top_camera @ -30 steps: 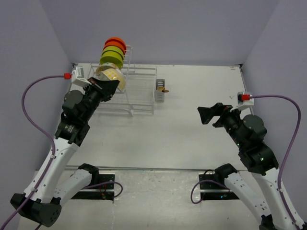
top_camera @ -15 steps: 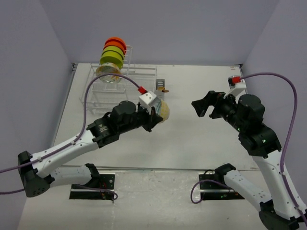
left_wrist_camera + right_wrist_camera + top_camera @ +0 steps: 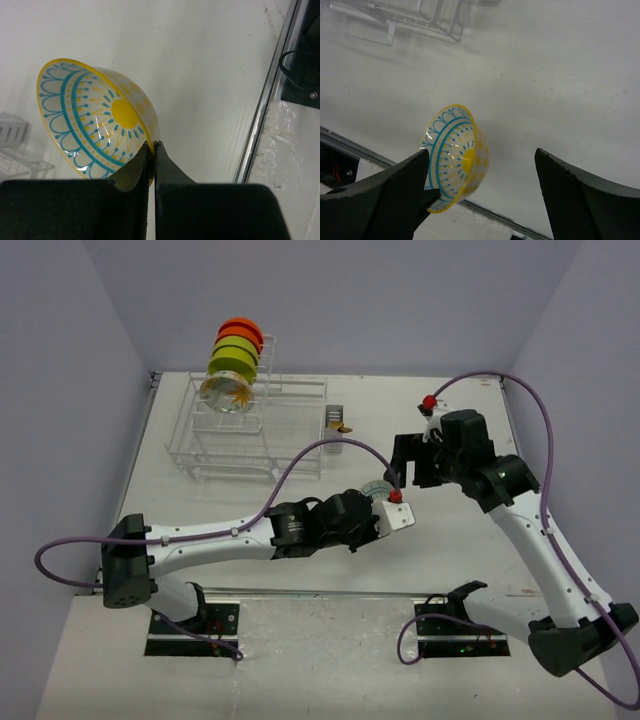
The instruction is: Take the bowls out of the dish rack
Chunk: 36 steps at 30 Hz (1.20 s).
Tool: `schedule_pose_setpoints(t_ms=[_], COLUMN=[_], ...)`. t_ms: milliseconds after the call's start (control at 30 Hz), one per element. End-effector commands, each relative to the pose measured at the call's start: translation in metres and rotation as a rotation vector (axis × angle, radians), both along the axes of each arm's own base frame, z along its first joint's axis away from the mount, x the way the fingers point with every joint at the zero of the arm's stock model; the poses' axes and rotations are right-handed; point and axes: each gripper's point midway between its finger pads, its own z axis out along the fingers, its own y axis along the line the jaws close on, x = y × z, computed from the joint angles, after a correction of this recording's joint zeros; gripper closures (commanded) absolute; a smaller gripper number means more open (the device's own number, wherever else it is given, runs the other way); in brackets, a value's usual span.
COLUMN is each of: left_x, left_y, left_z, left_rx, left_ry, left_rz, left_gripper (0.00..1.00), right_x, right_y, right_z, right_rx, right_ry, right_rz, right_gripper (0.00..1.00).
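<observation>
My left gripper is shut on the rim of a cream bowl with a blue and yellow flower pattern inside. It holds the bowl tilted on its side above the middle of the table. My right gripper stands open just right of it. In the right wrist view the bowl lies between its wide fingers, close to the left finger. The white wire dish rack stands at the back left. Its tower holds orange-red bowls, lime-green bowls and a patterned bowl.
A small grey cutlery caddy hangs on the rack's right end. A metal rail marks the table's near edge, with the arm bases on the near side of it. Purple walls close in the left, back and right sides.
My left arm has swung from the rack to the table's middle with the cream bowl in its grip. My right arm has moved left towards the bowl, its jaws slightly narrower.
</observation>
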Motion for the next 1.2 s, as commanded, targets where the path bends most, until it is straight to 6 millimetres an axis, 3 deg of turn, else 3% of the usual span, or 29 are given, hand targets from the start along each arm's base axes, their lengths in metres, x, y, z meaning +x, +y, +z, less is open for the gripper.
schedule_pose_setpoints(t_ms=[0,133,167,233,267,367,500,533,600,633,700,733,767,833,867,933,967,1033,1067,1100,1133,1167], left_x=[0.011,0.013,0.014,0.016,0.018,0.019,0.026,0.029,0.036,0.039,0.040,0.040,0.044,0.047,0.052,0.059,0.058,0.069,0.068,0.076,0.076,0.077], left_y=[-0.024,-0.030,-0.030,-0.030,-0.028,-0.028,-0.025,-0.023,-0.015,-0.012,-0.001,0.004,0.019,0.034,0.054,0.077,0.093,0.120,0.141,0.156,0.172,0.181], left_z=[0.046,0.043,0.043,0.043,0.041,0.042,0.041,0.041,0.043,0.045,0.057,0.062,0.073,0.084,0.095,0.115,0.117,0.144,0.139,0.156,0.163,0.170], left_rx=[-0.044,-0.010,-0.006,0.008,0.025,0.035,0.040,0.045,0.040,0.035,0.002,-0.011,-0.033,-0.059,-0.070,-0.137,-0.152,-0.218,-0.191,-0.236,-0.251,-0.281], left_ry=[-0.178,-0.191,-0.195,-0.203,-0.208,-0.206,-0.205,-0.210,-0.212,-0.213,-0.206,-0.208,-0.212,-0.211,-0.224,-0.218,-0.188,-0.162,-0.115,-0.098,-0.103,-0.103], left_rz=[-0.051,-0.064,-0.062,-0.057,-0.052,-0.040,0.019,0.043,0.119,0.145,0.205,0.235,0.327,0.415,0.515,0.672,0.755,0.910,0.993,1.055,1.090,1.112], left_gripper=[1.00,1.00,1.00,1.00,1.00,1.00,1.00,0.95,0.50,0.01,0.00,0.00,0.00,0.00,0.00,0.00,0.00,0.00,0.00,0.00,0.00,0.00], right_x=[-0.012,-0.018,-0.021,-0.022,-0.023,-0.022,-0.013,-0.009,0.006,0.021,0.039,0.058,0.071,0.100,0.114,0.143,0.162,0.185,0.204,0.213,0.228,0.237], right_y=[0.009,0.008,0.008,0.005,0.002,-0.002,-0.004,-0.006,-0.008,-0.014,-0.025,-0.029,-0.053,-0.070,-0.087,-0.099,-0.106,-0.113,-0.115,-0.115,-0.119,-0.120], right_z=[-0.020,-0.049,-0.056,-0.062,-0.066,-0.068,-0.059,-0.057,-0.053,-0.052,-0.056,-0.053,-0.057,-0.048,-0.057,-0.055,-0.070,-0.086,-0.102,-0.110,-0.106,-0.129], right_rx=[-0.036,-0.132,-0.150,-0.171,-0.193,-0.211,-0.187,-0.191,-0.169,-0.138,-0.090,-0.031,-0.003,0.085,0.081,0.123,0.107,0.130,0.122,0.132,0.142,0.122], right_ry=[0.076,0.151,0.175,0.189,0.201,0.198,0.131,0.114,0.073,0.063,0.057,0.028,0.029,-0.045,-0.047,-0.087,-0.052,-0.002,0.035,0.054,0.040,0.083], right_rz=[0.086,0.091,0.098,0.082,0.073,0.056,0.006,-0.021,-0.068,-0.122,-0.192,-0.250,-0.346,-0.470,-0.551,-0.649,-0.697,-0.752,-0.763,-0.759,-0.766,-0.772], right_gripper=[0.15,0.27,0.42,0.58,0.76,1.00,1.00,1.00,1.00,1.00,1.00,1.00,1.00,1.00,1.00,1.00,1.00,1.00,1.00,1.00,1.00,1.00])
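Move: The left hand still pinches the patterned bowl's rim, its middle about 5 cm ahead, 3 cm right and 2 cm below. From the open right hand, that bowl lies roughly 4 cm back, 5 cm left and 8 cm below; the cutlery holder is some 20 cm ahead, 12 cm left, and the dish rack's middle about 18 cm ahead, 35 cm left, both well below. Right sinks about 7 cm, pinches rim; left releases, rising towards rack; right carries bowl some 20 cm forward, rightward. ##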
